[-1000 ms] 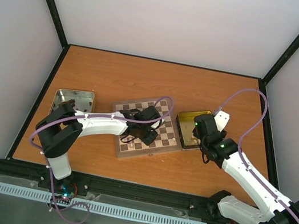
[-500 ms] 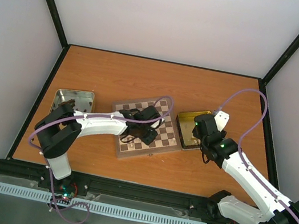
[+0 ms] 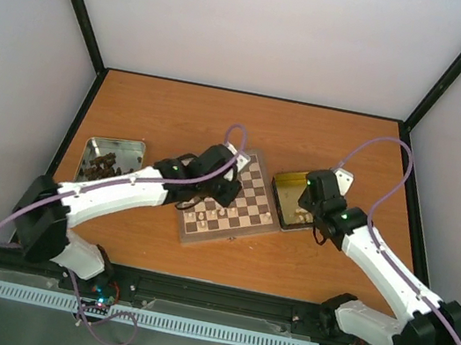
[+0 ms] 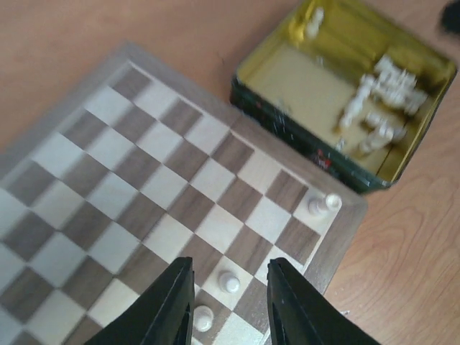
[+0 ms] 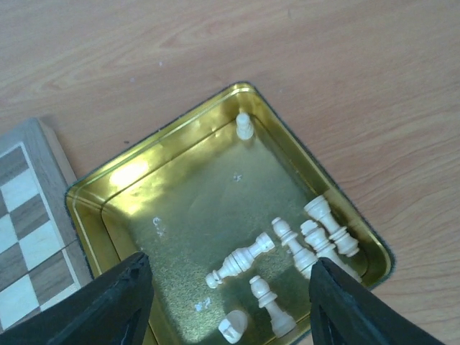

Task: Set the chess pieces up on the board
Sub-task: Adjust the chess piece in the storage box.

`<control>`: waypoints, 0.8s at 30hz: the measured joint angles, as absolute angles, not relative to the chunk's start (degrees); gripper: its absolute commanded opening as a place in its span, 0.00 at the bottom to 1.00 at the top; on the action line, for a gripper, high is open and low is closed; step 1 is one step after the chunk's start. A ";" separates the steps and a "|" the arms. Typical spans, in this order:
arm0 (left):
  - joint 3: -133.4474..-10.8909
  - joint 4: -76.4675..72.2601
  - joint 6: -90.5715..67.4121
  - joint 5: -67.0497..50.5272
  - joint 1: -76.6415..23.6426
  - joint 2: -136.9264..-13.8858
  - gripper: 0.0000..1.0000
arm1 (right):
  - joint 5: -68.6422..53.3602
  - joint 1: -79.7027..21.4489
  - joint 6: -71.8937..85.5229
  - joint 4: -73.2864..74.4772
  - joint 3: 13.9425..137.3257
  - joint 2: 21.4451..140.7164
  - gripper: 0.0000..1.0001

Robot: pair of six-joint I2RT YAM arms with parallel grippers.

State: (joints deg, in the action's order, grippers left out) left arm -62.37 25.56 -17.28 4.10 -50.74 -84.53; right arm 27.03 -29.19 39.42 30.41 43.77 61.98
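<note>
The board point(image 3: 249, 195) lies mid-table, with a few cream chess pieces point(image 3: 221, 214) along its near edge. My left gripper point(image 3: 221, 194) hovers over it, open. In the left wrist view a cream pawn point(image 4: 228, 282) stands free between the fingers point(image 4: 175, 305), touching neither, and another pawn point(image 4: 203, 318) stands beside the left one. A taller cream piece point(image 4: 323, 205) stands on the board's point(image 4: 144, 165) corner square. My right gripper point(image 5: 230, 309) hangs open and empty over the gold tin point(image 5: 158, 136), where several cream pieces point(image 5: 241, 262) lie on their sides.
A silver tray point(image 3: 132, 148) at the left holds dark brown chessmen point(image 3: 102, 166). The gold tin point(image 3: 286, 182) sits right against the board's right edge. One pawn point(image 5: 244, 126) stands alone at the tin's far wall. Black frame posts bound the table.
My left gripper has opened off a pawn on the board's near row and drawn back from it, its elbow swinging out to the left. The right gripper's jaws have narrowed slightly over the tin.
</note>
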 measured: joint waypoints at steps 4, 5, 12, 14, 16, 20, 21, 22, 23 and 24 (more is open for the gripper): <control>-62.67 26.59 -16.93 9.21 -50.68 -75.50 0.46 | 23.24 -26.92 39.27 29.19 44.99 69.25 0.48; -62.59 26.41 -16.71 10.79 -50.63 -72.58 0.48 | 22.52 -26.22 39.13 28.93 45.39 71.40 0.46; -59.86 22.02 -13.87 18.98 -50.39 -58.98 0.53 | 20.99 -20.86 36.75 25.47 49.95 83.72 0.32; -57.84 20.56 -12.67 20.01 -50.22 -58.15 0.54 | 21.19 -20.18 35.55 23.64 51.83 87.02 0.30; -55.94 20.01 -11.75 20.56 -50.09 -58.28 0.54 | 21.34 -19.73 34.54 22.26 54.15 90.48 0.29; -54.43 20.05 -10.57 20.95 -49.87 -59.24 0.55 | 22.02 -18.98 33.41 20.53 58.59 96.27 0.27; -54.35 20.03 -10.41 21.26 -49.82 -59.24 0.55 | 22.37 -18.90 33.41 20.51 59.48 97.34 0.27; -54.35 19.97 -10.31 21.54 -49.78 -59.20 0.55 | 22.90 -18.83 33.43 20.51 60.34 98.30 0.27; -54.35 19.88 -10.20 21.89 -49.71 -59.16 0.55 | 23.42 -18.76 33.47 20.45 61.04 99.20 0.26; -54.35 19.81 -10.11 22.24 -49.58 -59.09 0.55 | 23.73 -18.72 33.47 20.36 61.39 99.83 0.24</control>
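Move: The lone white chess piece in the far corner of the storage box stands about 14 cm ahead of the right gripper, 2 cm to its right and 12 cm below. In the same box, at similar depth, the right-hand cluster lies about 7 cm ahead and 6 cm to the right, and a lying piece 5 cm straight ahead. From the left gripper, the lone piece is roughly 14 cm ahead, 21 cm right, 13 cm below; the just-placed piece lies about 11 cm beneath. Bring the right gripper down, then forward over the storage box to the lone piece in its far corner, about 12 cm forward and 8.5 cm down, tipping the fingers some 10 degrees further down and narrowing them to a small gap. Meanwhile lift the empty left gripper off and leftward away from the placed piece, sinking slightly after its peak, tilting its fingers up and opening them to about half. ##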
